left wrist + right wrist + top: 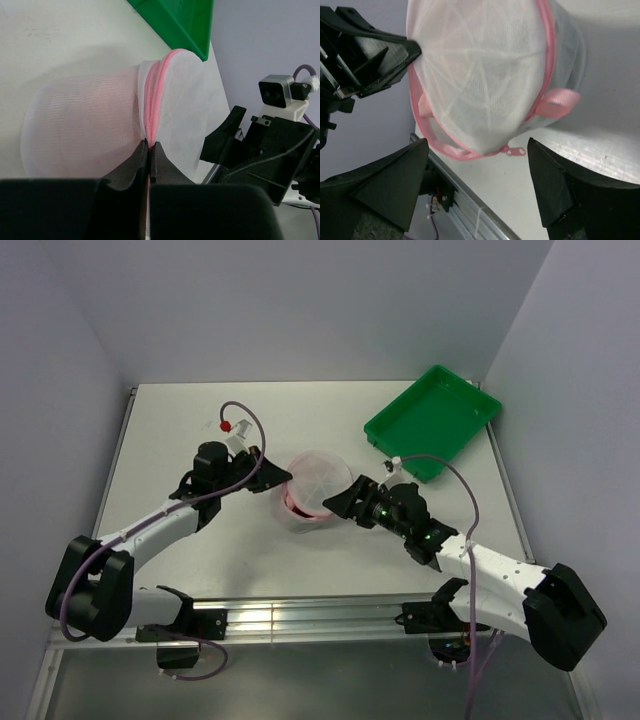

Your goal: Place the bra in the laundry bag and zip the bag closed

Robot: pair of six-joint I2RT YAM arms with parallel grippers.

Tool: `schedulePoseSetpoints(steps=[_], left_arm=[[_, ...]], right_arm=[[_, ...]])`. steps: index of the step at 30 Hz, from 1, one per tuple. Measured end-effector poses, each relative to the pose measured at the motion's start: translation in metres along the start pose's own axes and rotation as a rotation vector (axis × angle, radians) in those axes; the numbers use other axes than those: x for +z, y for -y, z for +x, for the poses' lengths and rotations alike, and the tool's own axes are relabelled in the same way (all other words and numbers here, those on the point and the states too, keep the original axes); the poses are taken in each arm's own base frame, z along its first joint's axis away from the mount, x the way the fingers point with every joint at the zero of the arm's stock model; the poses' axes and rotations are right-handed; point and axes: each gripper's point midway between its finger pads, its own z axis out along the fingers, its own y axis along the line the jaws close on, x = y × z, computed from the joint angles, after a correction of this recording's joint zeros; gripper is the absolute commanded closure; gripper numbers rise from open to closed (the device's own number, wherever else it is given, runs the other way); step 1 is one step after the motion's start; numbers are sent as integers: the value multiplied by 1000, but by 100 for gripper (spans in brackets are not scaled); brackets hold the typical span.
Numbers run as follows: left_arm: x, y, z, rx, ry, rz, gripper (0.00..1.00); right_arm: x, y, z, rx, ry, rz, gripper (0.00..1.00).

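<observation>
The laundry bag [318,480] is a small round pouch of white mesh with a pink zip rim, standing on end mid-table. A reddish shade shows through the mesh [85,130]; the bra itself is not plainly visible. My left gripper [283,478] is shut on the pink zip rim [152,120] at the bag's left side. My right gripper [340,499] is open just right of the bag and holds nothing. In the right wrist view the pink zip pull [516,150] hangs between its spread fingers [400,180], touching neither. A pink loop [559,101] sticks out from the rim.
A green tray [432,421] stands at the back right, close behind the bag. The metal rail of the table's near edge [470,220] runs well clear of the right gripper. White walls close in the table on three sides.
</observation>
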Motion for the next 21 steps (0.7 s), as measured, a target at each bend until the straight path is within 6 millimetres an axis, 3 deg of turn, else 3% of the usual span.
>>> schedulePoseSetpoints(steps=[6, 10, 13, 14, 17, 21], left_arm=[[1, 5, -6, 5, -5, 44, 100], [5, 3, -11, -9, -8, 65, 100], [8, -1, -12, -21, -17, 67, 100], [9, -2, -12, -24, -19, 65, 100], [13, -2, -16, -20, -17, 61, 100], [16, -3, -29, 1, 14, 31, 94]], right_arm=[[12, 10, -27, 37, 50, -15, 21], [24, 18, -24, 56, 15, -1, 21], [28, 22, -17, 77, -14, 2, 35], [28, 20, -18, 82, -11, -5, 45], [27, 9, -25, 87, 15, -45, 60], [24, 0, -32, 93, 40, -74, 71]])
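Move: From the right gripper, open beside the laundry bag, the near end of the bag's zipped pink rim lies about 3 cm ahead, 1 cm to the left and 1 cm lower. The pink tab stands roughly 5 cm ahead and 1 cm left; the empty green bin is about 22 cm ahead, 27 cm right and 10 cm below. The left gripper already pinches the rim's other side; that same rim end lies some 10 cm to its right, 4 cm back and 2 cm lower. Send the right gripper quickly forward about 4 cm to the near end of the zipped rim, dipping nearly 2 cm and then rising again by a little more, and close its fingers from wide open to about a third around the rim end beside the pink tab. Keep the left gripper shut on its side of the rim, easing it forward about 3 cm and slightly up. ##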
